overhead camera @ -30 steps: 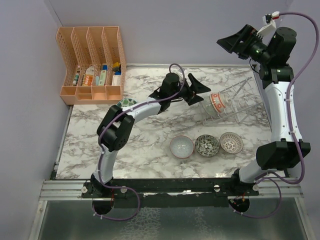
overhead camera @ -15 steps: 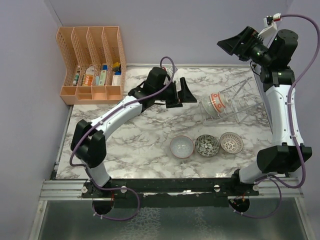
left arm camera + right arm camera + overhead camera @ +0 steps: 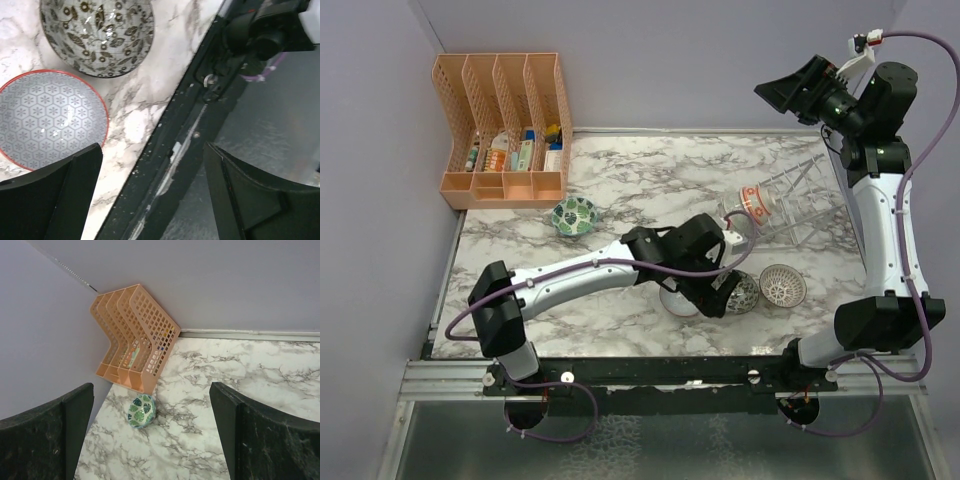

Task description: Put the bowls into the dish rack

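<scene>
The clear dish rack (image 3: 802, 196) lies tilted at the back right, with a red-orange bowl (image 3: 754, 203) in its near end. My left gripper (image 3: 712, 298) hovers open and empty over the front row of bowls. It partly covers the blue-grey red-rimmed bowl (image 3: 672, 303) (image 3: 50, 120) and the dark speckled bowl (image 3: 744, 291) (image 3: 97, 35). A pink-white lattice bowl (image 3: 782, 285) sits to their right. In the left wrist view the left gripper (image 3: 155, 200) spans the table's front edge. A green-leaf bowl (image 3: 574, 215) (image 3: 141, 411) stands alone at the left. My right gripper (image 3: 802, 85) (image 3: 150, 440) is raised high, open and empty.
An orange file organizer (image 3: 505, 130) (image 3: 135, 345) with small items stands in the back left corner against the wall. The black front rail (image 3: 185, 150) runs just beyond the front bowls. The right arm's white links (image 3: 885, 230) rise along the table's right side.
My left arm swung from beside the rack down to the front bowls, uncovering the green-leaf bowl. Its jaws stayed wide. The right arm barely moved.
</scene>
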Motion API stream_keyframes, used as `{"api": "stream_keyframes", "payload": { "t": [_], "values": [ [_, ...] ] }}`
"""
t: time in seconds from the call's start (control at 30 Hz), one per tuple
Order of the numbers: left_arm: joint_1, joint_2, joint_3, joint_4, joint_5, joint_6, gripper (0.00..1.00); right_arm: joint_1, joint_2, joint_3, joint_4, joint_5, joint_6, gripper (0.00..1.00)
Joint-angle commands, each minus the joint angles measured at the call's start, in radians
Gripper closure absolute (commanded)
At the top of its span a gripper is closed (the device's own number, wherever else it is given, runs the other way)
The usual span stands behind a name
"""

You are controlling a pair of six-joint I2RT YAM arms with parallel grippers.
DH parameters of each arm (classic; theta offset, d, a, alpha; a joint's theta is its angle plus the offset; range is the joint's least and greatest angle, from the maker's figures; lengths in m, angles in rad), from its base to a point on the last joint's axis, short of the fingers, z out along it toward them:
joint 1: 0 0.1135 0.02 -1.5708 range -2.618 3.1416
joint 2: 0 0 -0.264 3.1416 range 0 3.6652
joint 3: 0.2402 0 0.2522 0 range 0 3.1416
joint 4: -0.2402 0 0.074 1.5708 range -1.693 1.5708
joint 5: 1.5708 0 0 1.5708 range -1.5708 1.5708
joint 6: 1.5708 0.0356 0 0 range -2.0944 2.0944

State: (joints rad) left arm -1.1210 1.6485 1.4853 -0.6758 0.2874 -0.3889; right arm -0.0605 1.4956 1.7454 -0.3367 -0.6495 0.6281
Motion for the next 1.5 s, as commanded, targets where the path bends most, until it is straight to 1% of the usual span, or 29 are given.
{"api": "stream_keyframes", "payload": {
  "t": [0.0, 0.13, 0.23, 0.47, 0.53, 0.63, 0.73, 0.8, 0.83, 0.87, 0.9, 0.93, 1.0, 1.1, 1.23, 1.37, 1.47],
  "values": [
    [-0.053, 0.041, -0.038, -0.002, -0.153, 0.088, 0.17, -0.005, -0.052, -0.022, 0.017, -0.005, 0.004, 0.0],
    [-0.105, 0.128, -0.082, 0.043, -0.239, 0.124, 0.18, -0.005, -0.069, -0.051, 0.026, -0.014, 0.012, 0.0],
    [-0.112, 0.174, -0.11, 0.089, -0.286, 0.144, 0.22, -0.005, -0.079, -0.063, 0.027, -0.018, 0.015, 0.0],
    [-0.114, 0.194, -0.162, 0.148, -0.4, 0.152, 0.24, -0.006, -0.085, -0.064, 0.027, -0.021, 0.013, 0.0],
    [-0.115, 0.203, -0.164, 0.152, -0.429, 0.162, 0.28, -0.006, -0.082, -0.063, 0.027, -0.019, 0.012, 0.0],
    [-0.116, 0.217, -0.155, 0.144, -0.437, 0.174, 0.38, -0.005, -0.078, -0.059, 0.027, -0.019, 0.011, 0.0],
    [-0.115, 0.216, -0.162, 0.137, -0.429, 0.175, 0.53, -0.005, -0.074, -0.054, 0.024, -0.011, 0.007, 0.0],
    [-0.115, 0.209, -0.177, 0.128, -0.428, 0.176, 0.6, -0.005, -0.072, -0.052, 0.02, -0.006, 0.004, 0.0],
    [-0.117, 0.205, -0.186, 0.125, -0.429, 0.177, 0.66, -0.005, -0.073, -0.052, 0.018, -0.004, 0.003, 0.0],
    [-0.116, 0.199, -0.193, 0.119, -0.432, 0.179, 0.75, -0.005, -0.073, -0.052, 0.016, -0.001, 0.0, 0.0],
    [-0.115, 0.192, -0.2, 0.113, -0.437, 0.179, 0.89, -0.005, -0.072, -0.051, 0.014, 0.002, -0.002, 0.0],
    [-0.115, 0.183, -0.201, 0.105, -0.443, 0.179, 1.0, -0.005, -0.072, -0.05, 0.013, 0.005, -0.004, 0.0],
    [-0.115, 0.165, -0.194, 0.08, -0.45, 0.183, 1.0, -0.005, -0.072, -0.045, 0.008, 0.012, -0.009, 0.0],
    [-0.113, 0.145, -0.14, 0.004, -0.471, 0.185, 1.0, -0.005, -0.071, -0.032, 0.004, 0.018, -0.011, 0.0],
    [-0.078, 0.105, -0.014, -0.049, -0.452, 0.165, 1.0, -0.005, -0.068, -0.007, 0.005, 0.017, 0.008, 0.0],
    [0.026, 0.074, 0.118, -0.014, -0.315, 0.082, 1.0, -0.005, -0.052, 0.045, 0.036, 0.0, 0.065, 0.0],
    [0.103, 0.062, 0.201, 0.079, -0.185, -0.014, 1.0, -0.005, -0.029, 0.103, 0.056, -0.014, 0.102, 0.0]
  ]
}}
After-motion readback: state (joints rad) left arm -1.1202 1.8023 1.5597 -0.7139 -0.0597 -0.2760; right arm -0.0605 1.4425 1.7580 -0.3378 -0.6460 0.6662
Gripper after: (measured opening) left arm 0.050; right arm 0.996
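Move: The grey hexagon-patterned bowl lies about 6 cm ahead of the left gripper, some 5 cm to its left and 17 cm below. The dark leaf bowl is 7 cm ahead and 6 cm to the right of that gripper, the white bowl 8 cm ahead and 18 cm right, both equally low; the dish rack is roughly 25 cm ahead and 19 cm right. From the right gripper the grey bowl is about 23 cm back, 17 cm left, 42 cm below. Drop the open left gripper about 14 cm to the grey bowl's near right rim, swinging its fingers some 25 degrees from their rightward slant to a steeper one. Ease slightly forward, pinch the rim between the fingers, then lift about 9 cm, turning forward as well at the end. Draw the empty, open right gripper back a little, then raise it slightly. ##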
